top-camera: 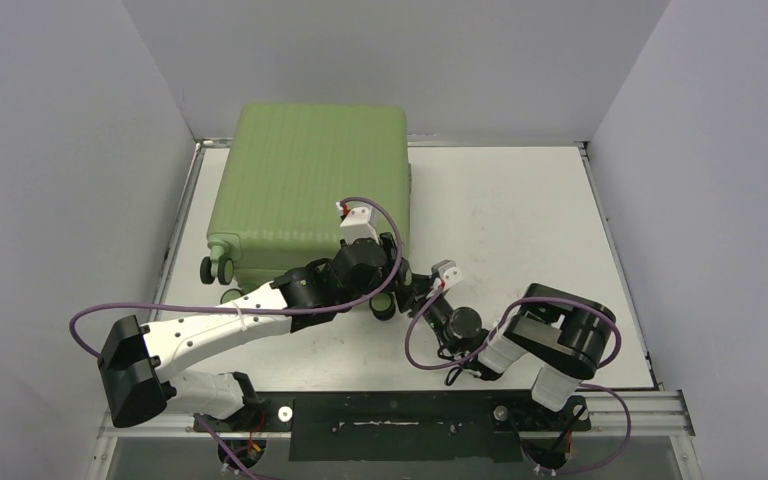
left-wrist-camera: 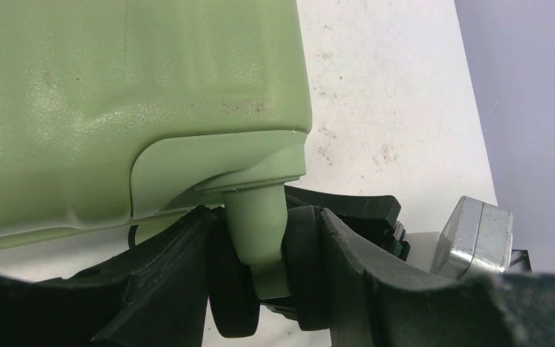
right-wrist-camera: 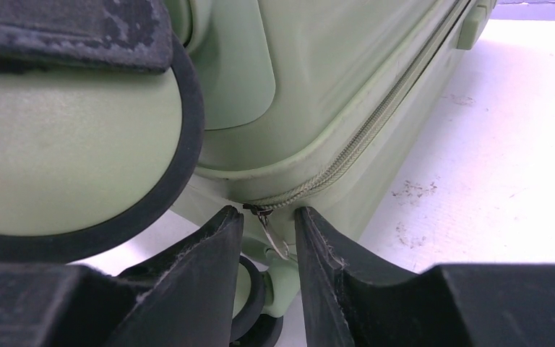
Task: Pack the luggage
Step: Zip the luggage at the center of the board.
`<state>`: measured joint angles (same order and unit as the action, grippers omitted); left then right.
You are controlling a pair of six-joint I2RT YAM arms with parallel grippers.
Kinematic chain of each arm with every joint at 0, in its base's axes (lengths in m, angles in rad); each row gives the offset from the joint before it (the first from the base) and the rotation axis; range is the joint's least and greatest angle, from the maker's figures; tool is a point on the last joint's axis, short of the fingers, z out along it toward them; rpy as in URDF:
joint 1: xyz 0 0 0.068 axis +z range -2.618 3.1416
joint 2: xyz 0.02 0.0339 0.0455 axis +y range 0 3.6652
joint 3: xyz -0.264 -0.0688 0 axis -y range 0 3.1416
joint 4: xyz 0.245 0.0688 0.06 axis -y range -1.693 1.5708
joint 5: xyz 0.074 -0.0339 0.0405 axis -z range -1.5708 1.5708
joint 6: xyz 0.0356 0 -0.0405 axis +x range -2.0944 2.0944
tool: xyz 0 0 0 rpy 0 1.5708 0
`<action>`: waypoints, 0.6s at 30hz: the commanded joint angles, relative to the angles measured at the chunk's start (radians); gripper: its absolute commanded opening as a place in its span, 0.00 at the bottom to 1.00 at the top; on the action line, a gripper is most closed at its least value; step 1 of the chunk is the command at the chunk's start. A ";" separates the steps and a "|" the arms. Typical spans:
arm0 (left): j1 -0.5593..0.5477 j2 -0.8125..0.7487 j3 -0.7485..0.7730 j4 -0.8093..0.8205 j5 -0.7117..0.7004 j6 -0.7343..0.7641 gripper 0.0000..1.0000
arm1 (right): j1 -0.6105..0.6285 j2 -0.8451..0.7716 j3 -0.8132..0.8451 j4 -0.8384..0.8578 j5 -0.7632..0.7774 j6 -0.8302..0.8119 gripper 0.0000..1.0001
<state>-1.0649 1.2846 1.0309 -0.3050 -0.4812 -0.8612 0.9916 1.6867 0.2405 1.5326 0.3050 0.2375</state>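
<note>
The luggage (top-camera: pixel 305 190) lies flat and closed at the table's back left, its light-green ribbed shell facing up (left-wrist-camera: pixel 137 108). My left gripper (top-camera: pixel 385 300) is shut on the twin black wheel (left-wrist-camera: pixel 235 289) at the near right corner, a finger pressing on each side of the green stem (left-wrist-camera: pixel 260 231). My right gripper (top-camera: pixel 422 290) sits just to the right at the same corner. Its jaws stand narrowly open on either side of the small metal zipper pull (right-wrist-camera: pixel 274 235), which hangs at the end of the zipper (right-wrist-camera: pixel 361 137), touching neither finger.
The white table (top-camera: pixel 520 220) has grey walls on three sides. Another wheel pair (top-camera: pixel 215 268) sticks out at the luggage's near left corner. In the right wrist view, the held wheel (right-wrist-camera: pixel 65 152) fills the left side with my left finger (right-wrist-camera: pixel 65 29) above it.
</note>
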 commanded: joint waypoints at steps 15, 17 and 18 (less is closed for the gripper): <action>-0.019 -0.010 -0.013 -0.076 0.071 0.005 0.00 | 0.002 0.030 0.055 -0.013 0.057 0.033 0.00; -0.021 -0.014 -0.018 -0.075 0.070 0.003 0.00 | -0.001 0.018 0.047 -0.006 0.077 0.030 0.00; -0.022 -0.015 -0.021 -0.075 0.071 0.001 0.00 | -0.002 0.013 0.046 -0.009 0.086 0.025 0.00</action>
<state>-1.0622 1.2846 1.0309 -0.3111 -0.5087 -0.8574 0.9981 1.7145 0.2680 1.5177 0.3302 0.2508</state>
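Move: Right between the right hand's open fingertips hangs the zipper pull, about 1 cm ahead and 1 cm to the left, level with them. From that hand the upper wheel at this corner sits some 5 cm back and 6 cm up, straight in line sideways. The lower wheel is roughly 2 cm back, 5 cm left and 7 cm below. For the left hand, already gripping the upper wheel's stem, the pull lies about 4 cm ahead and 8 cm below, neither left nor right. Closing from about a third open to nearly shut, the right fingers pinch the zipper pull just under its slider at the luggage corner. Meanwhile that hand eases only about half a centimetre forward and left, then as much down, its wrist steady. The left hand keeps its grip on the upper wheel's stem and nudges about half a centimetre left and forward. ##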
